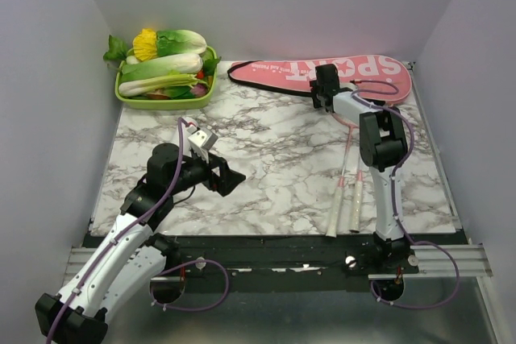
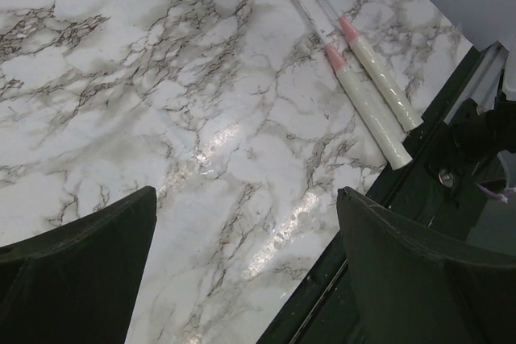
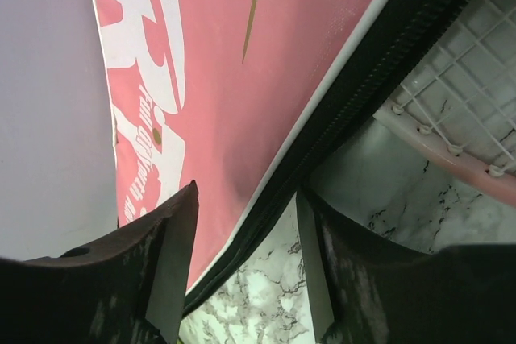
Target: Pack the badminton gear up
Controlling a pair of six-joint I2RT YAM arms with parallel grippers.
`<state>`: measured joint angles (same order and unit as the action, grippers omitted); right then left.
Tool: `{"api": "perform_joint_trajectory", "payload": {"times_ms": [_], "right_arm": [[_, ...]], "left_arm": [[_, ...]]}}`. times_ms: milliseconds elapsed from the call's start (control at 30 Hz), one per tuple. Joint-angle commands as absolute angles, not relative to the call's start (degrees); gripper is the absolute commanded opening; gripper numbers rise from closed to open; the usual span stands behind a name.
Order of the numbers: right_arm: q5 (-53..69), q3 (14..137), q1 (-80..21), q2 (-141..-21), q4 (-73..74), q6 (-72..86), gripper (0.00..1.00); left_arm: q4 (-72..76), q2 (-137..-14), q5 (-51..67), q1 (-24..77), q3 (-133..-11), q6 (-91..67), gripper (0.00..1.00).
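The long pink cover (image 1: pixel 322 72) with white "SPORT" lettering lies flat at the back right of the marble table. Two thin rackets (image 1: pixel 345 187) lie side by side, handles toward the front edge, shafts running back under my right arm. My right gripper (image 1: pixel 325 93) is down at the cover's near edge. In the right wrist view its jaws (image 3: pixel 246 239) stand apart astride the cover's black zipper edge (image 3: pixel 355 94), and a racket head (image 3: pixel 459 126) shows beside it. My left gripper (image 1: pixel 230 179) hovers wide open over bare marble, and the racket handles (image 2: pixel 375 106) lie beyond it.
A green tray (image 1: pixel 161 104) of leafy vegetables sits at the back left corner. Grey walls close in the table on three sides. A black rail (image 1: pixel 282 251) runs along the front edge by the arm bases.
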<state>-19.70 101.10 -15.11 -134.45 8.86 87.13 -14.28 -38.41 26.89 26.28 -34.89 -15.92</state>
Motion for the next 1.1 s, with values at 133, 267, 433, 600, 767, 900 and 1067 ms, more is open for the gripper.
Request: {"api": "perform_joint_trajectory", "payload": {"times_ms": [133,267,433,600,767,900,1067], "right_arm": [[-18.1,106.3,-13.4,-138.9,12.9,85.3,0.38],[-17.5,107.5,-12.8,-139.4,13.3,84.3,0.12],[-14.9,105.3,-11.2,-138.2,10.6,81.7,0.01],[-12.2,99.8,-9.9,-130.5,4.9,75.9,0.01],[-3.8,95.1,-8.7,-122.8,1.9,65.4,0.01],[2.1,88.0,-8.2,-115.1,2.1,58.9,0.01],[10.5,82.4,-8.2,-107.6,3.1,49.3,0.01]], "left_arm": [[-14.0,-38.8,27.4,26.5,-34.9,-15.5,0.99],[-14.3,-39.0,27.0,26.5,-35.0,-15.2,0.99],[-14.9,-38.8,25.9,26.5,-35.2,-14.9,0.99],[-14.9,-37.7,25.1,26.5,-35.2,-14.6,0.99],[-14.7,-35.6,24.1,26.5,-35.1,-14.4,0.99],[-14.9,-34.3,23.0,26.5,-35.2,-13.8,0.99],[-15.2,-31.4,22.0,26.4,-35.3,-13.4,0.99]]}}
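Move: The right hand's open fingers already straddle the racket bag's black near edge, which lies about 1 cm ahead and 1 cm below, neither left nor right of the hand. The racket heads lie some 14 cm to the right, 4 cm back and about 3 cm below. From the idle left hand, that edge is roughly 40 cm ahead, 29 cm to the right and 18 cm below. The right fingers shut, pinching the bag's near edge, then lift about 12 cm while drawing some 6 cm back. ##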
